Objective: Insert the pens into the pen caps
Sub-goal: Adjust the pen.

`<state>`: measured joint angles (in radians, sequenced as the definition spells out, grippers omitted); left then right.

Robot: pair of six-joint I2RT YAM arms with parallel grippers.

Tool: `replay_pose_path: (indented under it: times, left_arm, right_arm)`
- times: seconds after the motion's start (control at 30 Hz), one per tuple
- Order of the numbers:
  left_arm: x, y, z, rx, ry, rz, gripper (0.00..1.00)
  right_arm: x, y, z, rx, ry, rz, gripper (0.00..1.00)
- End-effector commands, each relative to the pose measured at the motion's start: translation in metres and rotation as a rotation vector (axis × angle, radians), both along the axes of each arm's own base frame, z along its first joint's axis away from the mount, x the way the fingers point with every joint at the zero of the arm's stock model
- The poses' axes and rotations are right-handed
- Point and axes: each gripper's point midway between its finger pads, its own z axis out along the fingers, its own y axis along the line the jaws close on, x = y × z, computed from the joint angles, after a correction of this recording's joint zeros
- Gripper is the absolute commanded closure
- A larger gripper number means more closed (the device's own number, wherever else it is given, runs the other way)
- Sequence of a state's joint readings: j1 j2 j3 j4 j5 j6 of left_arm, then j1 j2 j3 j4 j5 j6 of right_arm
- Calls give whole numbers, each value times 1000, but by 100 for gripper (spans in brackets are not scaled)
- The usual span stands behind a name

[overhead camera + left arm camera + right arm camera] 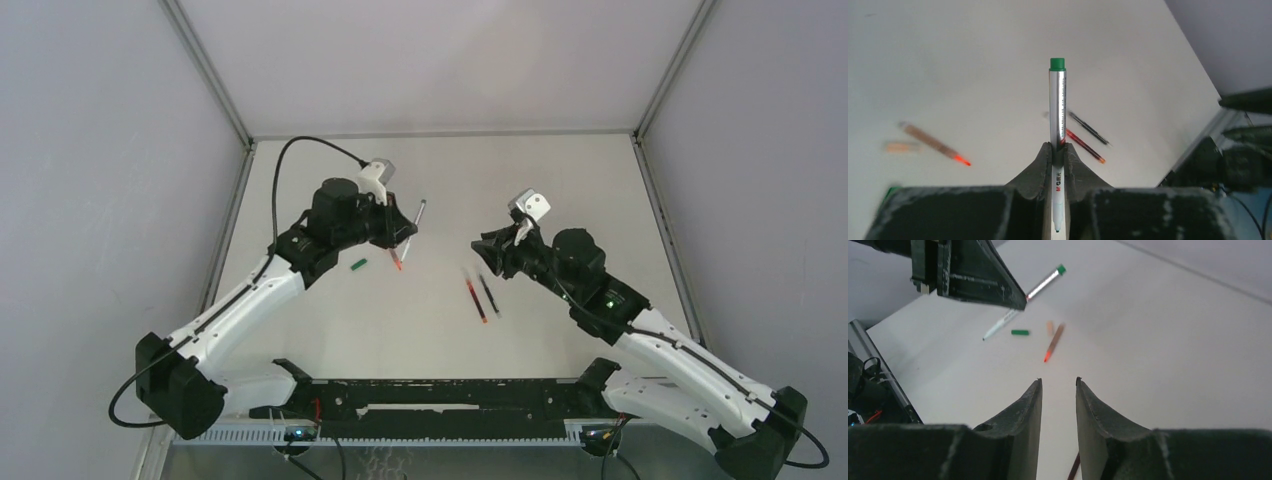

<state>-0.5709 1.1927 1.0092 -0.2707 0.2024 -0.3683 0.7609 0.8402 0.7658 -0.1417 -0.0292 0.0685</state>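
Note:
My left gripper (1057, 147) is shut on the green pen (1057, 100), a pale barrel with a green end, held above the table with its writing tip bare. In the top view this pen (416, 222) slants up from the left gripper (408, 236). A green cap (358, 264) and a red pen (397, 258) lie under and left of it. Another red pen (474, 293) and a black pen (489, 295) lie side by side near my right gripper (482, 250). The right gripper (1058, 382) is open and holds nothing. A pale tan cap (1050, 327) lies beside the red pen (1054, 342).
White enclosure walls close off the table on the left, right and back. The black rail (440, 395) joining the arm bases runs along the near edge. The left arm's cable (290, 160) loops above the table's back left.

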Motion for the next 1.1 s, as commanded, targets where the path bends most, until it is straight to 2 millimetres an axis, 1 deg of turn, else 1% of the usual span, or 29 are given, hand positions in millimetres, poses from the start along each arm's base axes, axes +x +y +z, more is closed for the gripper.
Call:
replay_pose_path:
  times: [0.0, 0.03, 0.07, 0.13, 0.23, 0.3, 0.4, 0.57, 0.63, 0.77, 0.9, 1.07]
  left_arm:
    - [-40, -33, 55, -43, -146, -312, 98]
    - [-46, -36, 57, -38, -148, -348, 99]
    - [-54, -39, 56, -31, -135, -389, 100]
    - [-66, -44, 58, -23, -122, -459, 100]
    - [-81, -52, 54, 5, -88, -541, 100]
    - [-88, -54, 49, 28, -67, -577, 100]
    - [-94, -56, 41, 59, -36, -608, 100]
    - [-98, -57, 28, 98, 13, -632, 100]
    - [-100, -59, 27, 104, 24, -643, 100]
    - [-103, -62, 24, 115, 39, -661, 100]
    - [-107, -65, 21, 121, 56, -683, 100]
    - [-110, -68, 18, 122, 69, -701, 100]
  right_arm:
    - [-5, 10, 58, 46, -267, 108, 61]
    - [-13, 14, 58, 13, -313, 178, 60]
    - [-28, 21, 52, -29, -343, 290, 60]
    - [-44, 26, 43, -135, -453, 435, 59]
    - [-55, 29, 30, -299, -612, 546, 58]
    - [-60, 28, 22, -425, -733, 611, 56]
    - [-59, 25, 16, -584, -889, 658, 51]
    - [-55, 25, 20, -718, -1016, 644, 45]
    - [-51, 24, 17, -767, -1032, 637, 41]
    - [-43, 24, 2, -883, -1040, 659, 37]
    - [-40, 33, -4, -919, -1059, 678, 35]
    - [-34, 46, -8, -955, -1068, 689, 35]
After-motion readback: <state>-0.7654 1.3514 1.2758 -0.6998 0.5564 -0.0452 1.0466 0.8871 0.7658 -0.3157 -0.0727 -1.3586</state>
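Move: The green-ended silver pen is already pinched in the left hand, its middle roughly 15 cm left, 2 cm ahead and about level from the right hand. The open right fingers lie some 15 cm right and 2 cm back from the left hand. Some 23 cm below the right hand, the red pen lies 2 cm back, the black pen 2 cm back and 4 cm right. Left carries the pen 12 cm back-right; right eases back-left, rolling some 90 degrees, opening before the green end. ##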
